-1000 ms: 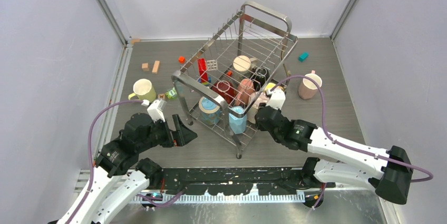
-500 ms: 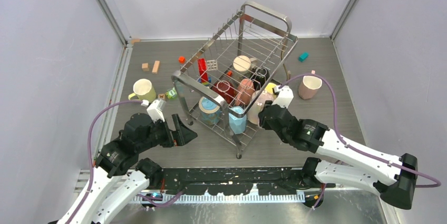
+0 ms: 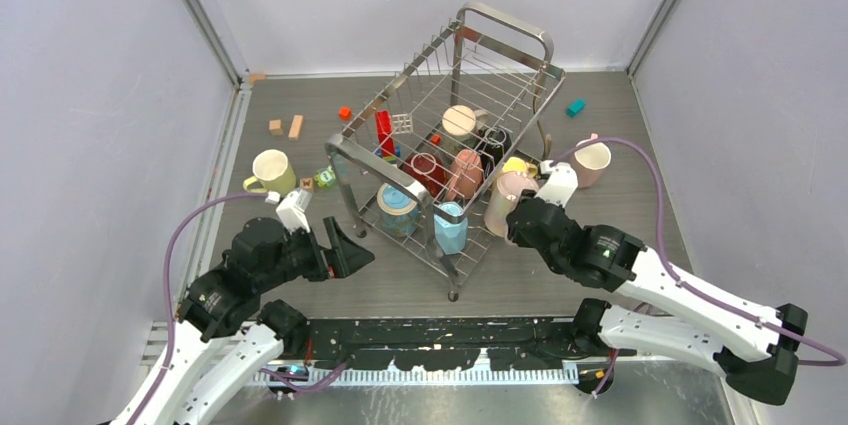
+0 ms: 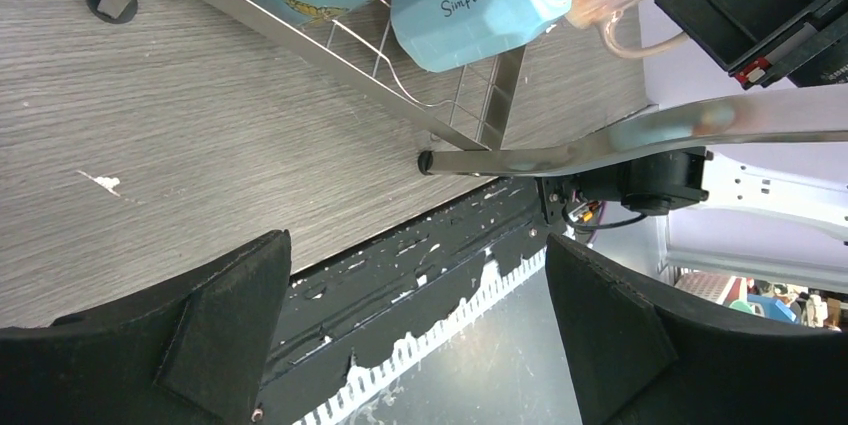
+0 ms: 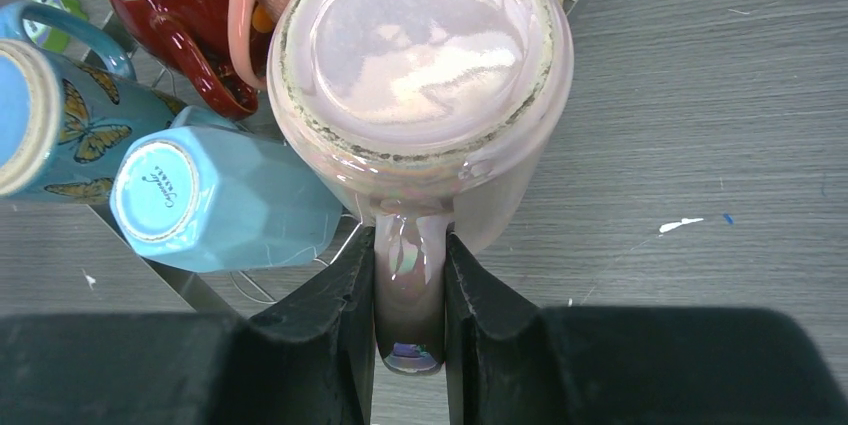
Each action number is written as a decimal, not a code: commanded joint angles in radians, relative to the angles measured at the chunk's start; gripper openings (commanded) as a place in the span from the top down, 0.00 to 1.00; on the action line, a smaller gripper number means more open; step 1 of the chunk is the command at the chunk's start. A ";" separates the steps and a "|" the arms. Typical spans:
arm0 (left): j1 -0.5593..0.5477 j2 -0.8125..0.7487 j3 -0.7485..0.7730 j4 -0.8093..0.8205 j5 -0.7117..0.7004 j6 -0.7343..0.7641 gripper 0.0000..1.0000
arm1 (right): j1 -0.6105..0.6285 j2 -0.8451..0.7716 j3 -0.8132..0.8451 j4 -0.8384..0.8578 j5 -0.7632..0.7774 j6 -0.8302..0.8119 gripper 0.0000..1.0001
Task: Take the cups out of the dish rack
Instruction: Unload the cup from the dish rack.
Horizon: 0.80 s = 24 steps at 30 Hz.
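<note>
The silver wire dish rack (image 3: 500,70) stands mid-table. My right gripper (image 3: 518,213) is shut on the handle (image 5: 410,285) of a pale pink cup (image 3: 503,200), held bottom-up just outside the rack's right wall. Inside the rack lie a butterfly cup (image 3: 398,207), a light blue cup (image 3: 450,228), a dark red cup (image 3: 424,169), a dotted pink one (image 3: 465,170) and more behind. My left gripper (image 3: 345,245) stands open and empty by the rack's near left corner, well above the table.
A yellow mug (image 3: 271,171) stands on the table to the left of the rack and a pink mug (image 3: 590,162) to its right. Small toy blocks (image 3: 286,127) and a teal block (image 3: 575,107) lie at the back. A red block (image 3: 384,130) is inside the rack.
My right gripper has carried the pale pink cup rightward, away from the rack's right wall. The left arm has barely moved.
</note>
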 commanded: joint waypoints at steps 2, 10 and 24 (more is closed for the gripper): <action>0.001 -0.024 0.009 0.054 0.050 -0.023 0.00 | 0.003 -0.071 0.105 -0.004 0.090 0.061 0.99; 0.001 -0.064 0.031 0.104 0.120 -0.081 0.00 | 0.003 -0.160 0.208 -0.164 0.076 0.090 0.99; 0.001 0.101 0.373 0.111 0.168 -0.023 0.00 | 0.003 -0.174 0.527 -0.406 0.123 0.080 0.99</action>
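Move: The right hand already holds the upside-down pearly cup by its handle, the body about 5 cm ahead of the fingers and 1 cm left, level with them. From that hand, the yellow cup in the rack's bottom tier is some 12 cm ahead and 10 cm down, the light-blue cup 12 cm left, 3 cm ahead and 11 cm down, and the pink cup on the table 15 cm ahead, 14 cm right, 12 cm down. From the left hand, the pearly cup lies about 28 cm right, 10 cm ahead, 2 cm lower. Up and to its right, easing back a little, the right hand carries the pearly cup away from the rack's open side, rising about 11 cm and rolling some 10 degrees, fingers still pinching the handle. Slowly at first, then quickly, the empty left hand also climbs about 12 cm beside the rack, drawing back slightly and tilting, its fingers wide open. ##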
